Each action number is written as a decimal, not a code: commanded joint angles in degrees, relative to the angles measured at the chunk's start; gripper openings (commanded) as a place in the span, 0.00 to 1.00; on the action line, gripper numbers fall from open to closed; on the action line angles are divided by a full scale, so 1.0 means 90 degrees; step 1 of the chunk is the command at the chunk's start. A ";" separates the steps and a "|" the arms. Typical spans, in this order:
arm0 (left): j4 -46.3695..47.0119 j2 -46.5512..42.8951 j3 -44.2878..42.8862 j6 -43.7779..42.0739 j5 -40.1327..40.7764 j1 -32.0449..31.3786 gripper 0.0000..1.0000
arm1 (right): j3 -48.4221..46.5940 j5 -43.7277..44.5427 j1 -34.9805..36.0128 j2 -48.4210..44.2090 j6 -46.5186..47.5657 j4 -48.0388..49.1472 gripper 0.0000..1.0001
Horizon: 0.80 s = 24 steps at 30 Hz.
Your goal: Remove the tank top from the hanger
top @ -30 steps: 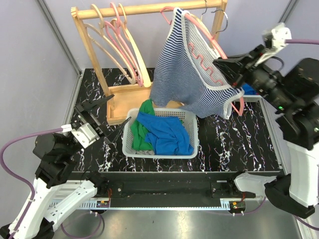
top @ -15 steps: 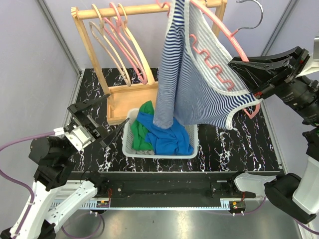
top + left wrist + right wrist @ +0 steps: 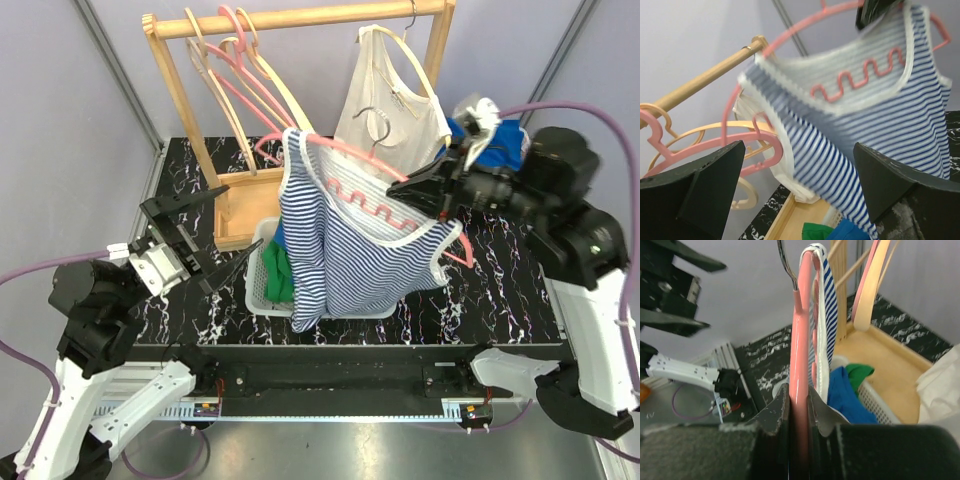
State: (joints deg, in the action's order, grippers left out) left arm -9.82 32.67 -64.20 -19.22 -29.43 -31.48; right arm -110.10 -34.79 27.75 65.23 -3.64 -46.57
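Note:
A blue-and-white striped tank top point(image 3: 340, 255) hangs on a pink hanger point(image 3: 345, 147) above the basket, at mid-table. My right gripper point(image 3: 400, 187) is shut on the hanger's right arm, with the pink bar point(image 3: 799, 340) pinched between the jaws point(image 3: 799, 405). The striped fabric point(image 3: 826, 315) lies just beside the fingers. My left gripper point(image 3: 243, 215) stands open at the left, fingers spread wide and empty, pointing at the tank top. In the left wrist view the tank top point(image 3: 865, 125) and hanger point(image 3: 790, 35) hang in front of the open gripper point(image 3: 800, 200), apart from it.
A wooden rack point(image 3: 300, 17) stands at the back, with several empty hangers point(image 3: 240, 90) and a cream garment point(image 3: 390, 110) on its rail. A white basket point(image 3: 262, 280) with green and blue clothes sits under the tank top. Blue cloth point(image 3: 510, 140) lies behind the right arm.
My right arm has carried the hanger with the tank top away from the rail, down and left over the basket. The left gripper has opened a little wider and stayed put.

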 commanded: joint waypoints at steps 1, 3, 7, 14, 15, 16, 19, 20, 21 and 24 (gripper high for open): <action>0.0017 0.0344 -0.0424 0.0075 -0.0616 0.0022 0.99 | 0.0544 -0.0519 0.0042 -0.0148 0.0375 0.0389 0.00; 0.0085 0.0539 -0.0532 0.0114 -0.0694 0.0022 0.99 | 0.0593 -0.0578 0.0032 -0.0178 0.0628 0.0331 0.00; 0.0086 0.0930 -0.0786 0.0474 -0.0773 0.0022 0.99 | 0.0603 -0.0910 0.0032 -0.0129 0.0834 0.0086 0.00; -0.0002 0.1331 -0.0845 0.0593 -0.0822 0.0012 0.99 | 0.0886 -0.1359 0.0042 -0.0216 0.1156 -0.0099 0.00; -0.0012 0.1351 -0.0835 0.0593 -0.0822 0.0012 0.99 | 0.0905 -0.1389 0.0052 -0.0246 0.1185 -0.0148 0.00; -0.0002 0.1351 -0.0845 0.0603 -0.0812 0.0012 0.99 | 0.0944 -0.1389 0.0052 -0.0256 0.1205 -0.0148 0.00; 0.0017 0.1371 -0.0786 0.0574 -0.0793 -0.0007 0.98 | 0.0926 -0.1369 0.0071 -0.0275 0.1273 -0.0168 0.00; 0.0017 0.1390 -0.0776 0.0564 -0.0715 -0.0056 0.98 | 0.0906 -0.1350 0.0071 -0.0266 0.1302 -0.0168 0.00; 0.0017 0.1390 -0.0776 0.0612 -0.0618 -0.0076 0.98 | 0.0896 -0.1253 0.0071 -0.0246 0.1312 -0.0197 0.00; -0.0109 0.1283 -0.0631 0.0710 -0.0198 -0.0105 0.99 | 0.0740 -0.0932 0.0071 -0.0217 0.1459 -0.0256 0.00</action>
State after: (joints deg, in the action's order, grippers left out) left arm -11.22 45.36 -70.02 -14.31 -34.61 -31.94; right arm -101.36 -44.82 27.88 63.81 7.22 -50.65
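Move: The striped tank top's left shoulder, on the pink hanger, lies about 10 cm ahead, 9 cm right and 7 cm above the open left gripper. The basket sits some 9 cm right and 8 cm ahead of that hand, roughly 45 cm down; the empty hangers are 20 cm ahead, 3 cm right, at its height. From the right gripper, already gripping the hanger, that shoulder is about 14 cm left, 6 cm ahead and 3 cm higher. Lower the held hanger quickly with the right gripper by about 6 cm, then ease it back while turning it counter-clockwise some 10 degrees and dipping its left end. Meanwhile bring the left gripper right and forward about 5 cm, rolling slightly, fingers still wide open, towards the tank top's left shoulder; keep the right grip closed. ##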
